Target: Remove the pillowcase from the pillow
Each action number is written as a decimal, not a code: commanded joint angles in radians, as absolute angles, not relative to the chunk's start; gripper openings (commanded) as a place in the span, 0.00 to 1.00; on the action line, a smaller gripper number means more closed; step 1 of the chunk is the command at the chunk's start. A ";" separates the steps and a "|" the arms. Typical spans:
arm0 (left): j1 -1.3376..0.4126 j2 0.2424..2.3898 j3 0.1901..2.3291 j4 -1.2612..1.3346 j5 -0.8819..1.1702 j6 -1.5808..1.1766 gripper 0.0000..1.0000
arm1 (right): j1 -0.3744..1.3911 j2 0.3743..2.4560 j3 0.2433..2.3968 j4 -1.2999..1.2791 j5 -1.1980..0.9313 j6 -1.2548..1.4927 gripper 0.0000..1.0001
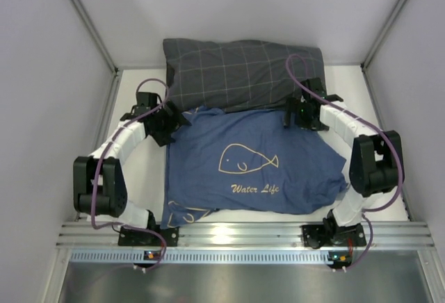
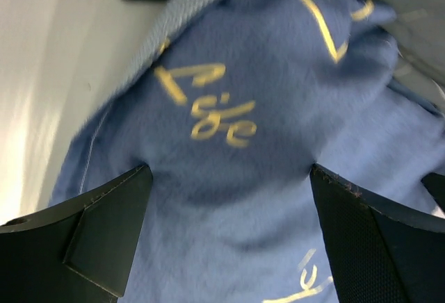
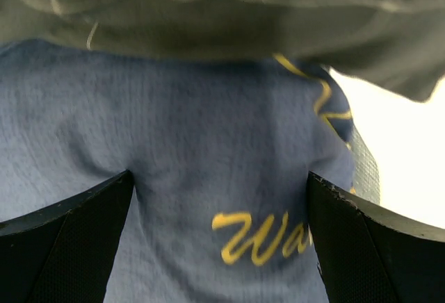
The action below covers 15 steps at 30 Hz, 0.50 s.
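The blue pillowcase (image 1: 250, 164) with its cream whale and "Water Life" print lies wrinkled across the middle of the table. The pillow is in view behind it. My left gripper (image 1: 170, 124) sits at the case's far left corner. In the left wrist view it (image 2: 229, 171) is open, and blue cloth (image 2: 229, 108) bulges between the spread fingers (image 2: 111, 226). My right gripper (image 1: 295, 115) is at the far right corner. It (image 3: 219, 178) is also open, its fingers (image 3: 375, 247) set wide on either side of the blue cloth (image 3: 208, 143).
The dark grey checked pillow (image 1: 243, 74) (image 3: 208, 11) lies at the back, overlapping the case's far edge and lying just behind my right gripper. White table (image 1: 139, 178) shows on both sides. Walls close in left, right and behind. An aluminium rail (image 1: 243, 233) runs along the near edge.
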<state>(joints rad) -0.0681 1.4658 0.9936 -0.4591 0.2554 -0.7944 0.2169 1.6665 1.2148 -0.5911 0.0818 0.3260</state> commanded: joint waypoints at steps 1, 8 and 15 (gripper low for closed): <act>-0.093 1.570 1.089 -0.390 0.190 -0.724 0.99 | 0.195 1.727 1.256 -0.554 0.028 0.291 0.99; -0.164 1.796 1.173 -0.379 0.199 -0.687 0.69 | 0.195 1.766 1.223 -0.477 -0.139 0.324 0.67; -0.176 1.636 1.123 -0.296 0.298 -0.741 0.00 | 0.195 1.617 1.210 -0.482 -0.149 0.324 0.00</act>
<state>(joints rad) -0.1589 1.7199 1.1404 -0.3843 0.2344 -0.7307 0.1913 1.7088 1.2205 -0.5438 -0.1028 0.3248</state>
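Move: The left hand goes for a fold of the blue pillowcase near its far left corner, about 4 cm ahead, 3 cm to its right and 5 cm below. The right hand's fold, near the far right corner, lies some 2 cm left, 1 cm ahead and 2 cm below. The middle of the dark checked pillow is about 17 cm ahead and 21 right of the left hand, 15 ahead and 19 left of the right. The fish print sits roughly 6 cm back and 22 right of the left hand, 10 back and 18 left of the right. Both grippers shut from wide open and pinch up the blue pillowcase just short of the checked pillow, the left hand sinking about 5 cm as it slides forward and rightwards along the cloth's left side, then easing up a little with its fingers closed. The right hand dips a couple of centimetres onto the far right corner area, shifts some 2 cm left with a slight roll that lifts its left side, and starts to rise as its fingers come together on the fold. ##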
